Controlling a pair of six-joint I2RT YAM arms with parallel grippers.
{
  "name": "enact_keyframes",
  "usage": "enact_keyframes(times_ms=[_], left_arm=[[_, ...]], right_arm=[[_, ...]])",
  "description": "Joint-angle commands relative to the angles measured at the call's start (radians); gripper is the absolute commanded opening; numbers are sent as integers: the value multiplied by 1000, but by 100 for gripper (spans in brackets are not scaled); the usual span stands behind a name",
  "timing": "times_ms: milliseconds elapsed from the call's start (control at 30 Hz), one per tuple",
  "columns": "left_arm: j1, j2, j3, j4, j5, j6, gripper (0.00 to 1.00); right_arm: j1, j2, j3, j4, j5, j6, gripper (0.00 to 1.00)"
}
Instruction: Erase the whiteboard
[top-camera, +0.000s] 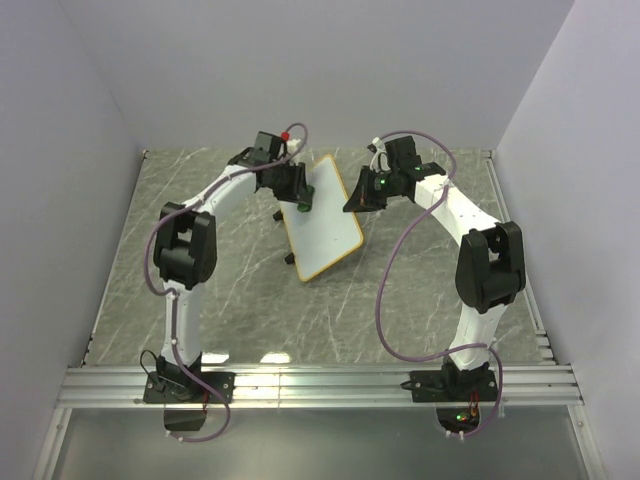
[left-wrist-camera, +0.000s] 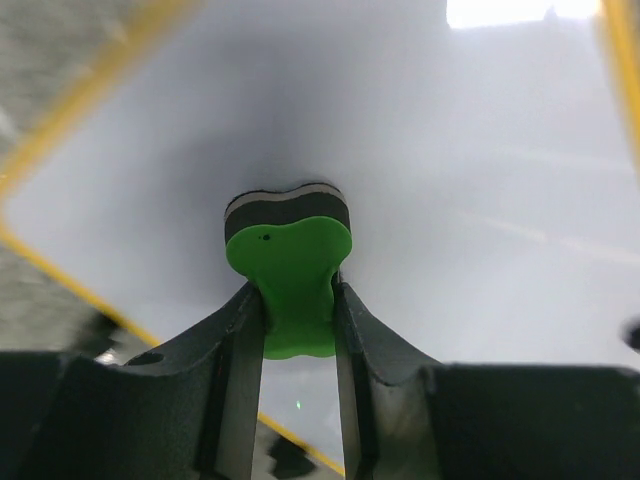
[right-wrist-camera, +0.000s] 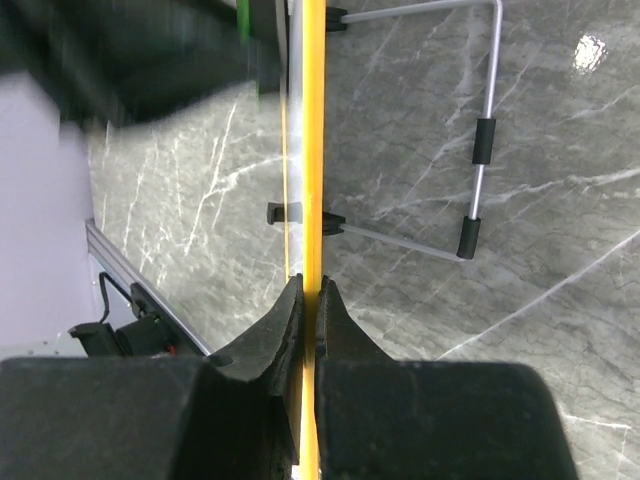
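The whiteboard, white with a tan frame, stands tilted at the table's middle back. My left gripper is shut on the small green eraser and presses its dark felt face against the white surface near the board's upper left edge. No marks show on the surface in the left wrist view. My right gripper is shut on the board's right frame edge, which runs edge-on between its jaws.
The board's wire stand with black sleeves rests on the grey marble table behind the board. Grey walls enclose the table on three sides. An aluminium rail with the arm bases runs along the near edge.
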Motion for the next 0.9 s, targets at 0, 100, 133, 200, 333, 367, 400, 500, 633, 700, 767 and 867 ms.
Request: enact_keyframes(times_ms=[0, 100, 133, 200, 333, 367, 400, 500, 633, 700, 767, 867], left_arm=[[-161, -101, -111, -17, 67, 0, 0], [-182, -207, -266, 75, 97, -68, 0], [-187, -227, -295, 91, 103, -82, 0], [-201, -279, -361, 114, 105, -108, 0], [-224, -336, -412, 125, 117, -120, 0], [-225, -345, -420, 129, 119, -123, 0], [-227, -357, -423, 138, 117, -128, 0], [-216, -350, -412, 137, 73, -123, 0], [-155, -298, -385, 131, 44, -111, 0], [-101, -260, -362, 128, 24, -96, 0], [-64, -224, -310, 103, 15, -77, 0], [-30, -146, -210, 45, 10, -39, 0]], right_arm=[[40, 13, 21, -36, -43, -22, 0], [40, 15, 33, -39, -44, -18, 0], [40, 13, 34, -40, -44, -21, 0], [41, 9, 28, -36, -43, -21, 0], [40, -7, 1, -23, -49, -16, 0], [40, -8, -4, -23, -49, -18, 0], [41, -7, -4, -21, -51, -18, 0], [40, -10, -4, -23, -49, -16, 0], [40, -11, 11, -29, -49, -18, 0], [41, -11, 10, -30, -47, -19, 0], [41, -16, 5, -30, -46, -19, 0], [41, -18, 2, -30, -41, -22, 0]])
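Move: The left hand already holds the green eraser at its fingertips on the far-left part of the tilted whiteboard. From this hand, the board's near edge is about 15 cm back and 7 cm right, slightly higher, the board's middle about 5 cm back and 4 cm right, and the near black clip about 14 cm back, 3 cm left and lower. From the right hand, pinching the raised right edge, the board's middle is about 3 cm back, 7 cm left and 5 cm lower. Keeping its grip on the eraser, the left hand wipes it back and somewhat right along the white face towards the near edge, about 14 cm back and 6 cm right, rising a couple of centimetres with the slope and turning some 10 degrees clockwise. After a brief stop there it reverses into the next stroke, forward and left about 7 cm and slightly down, still going at the end, while the right hand stays put and keeps the board's raised edge pinched. ##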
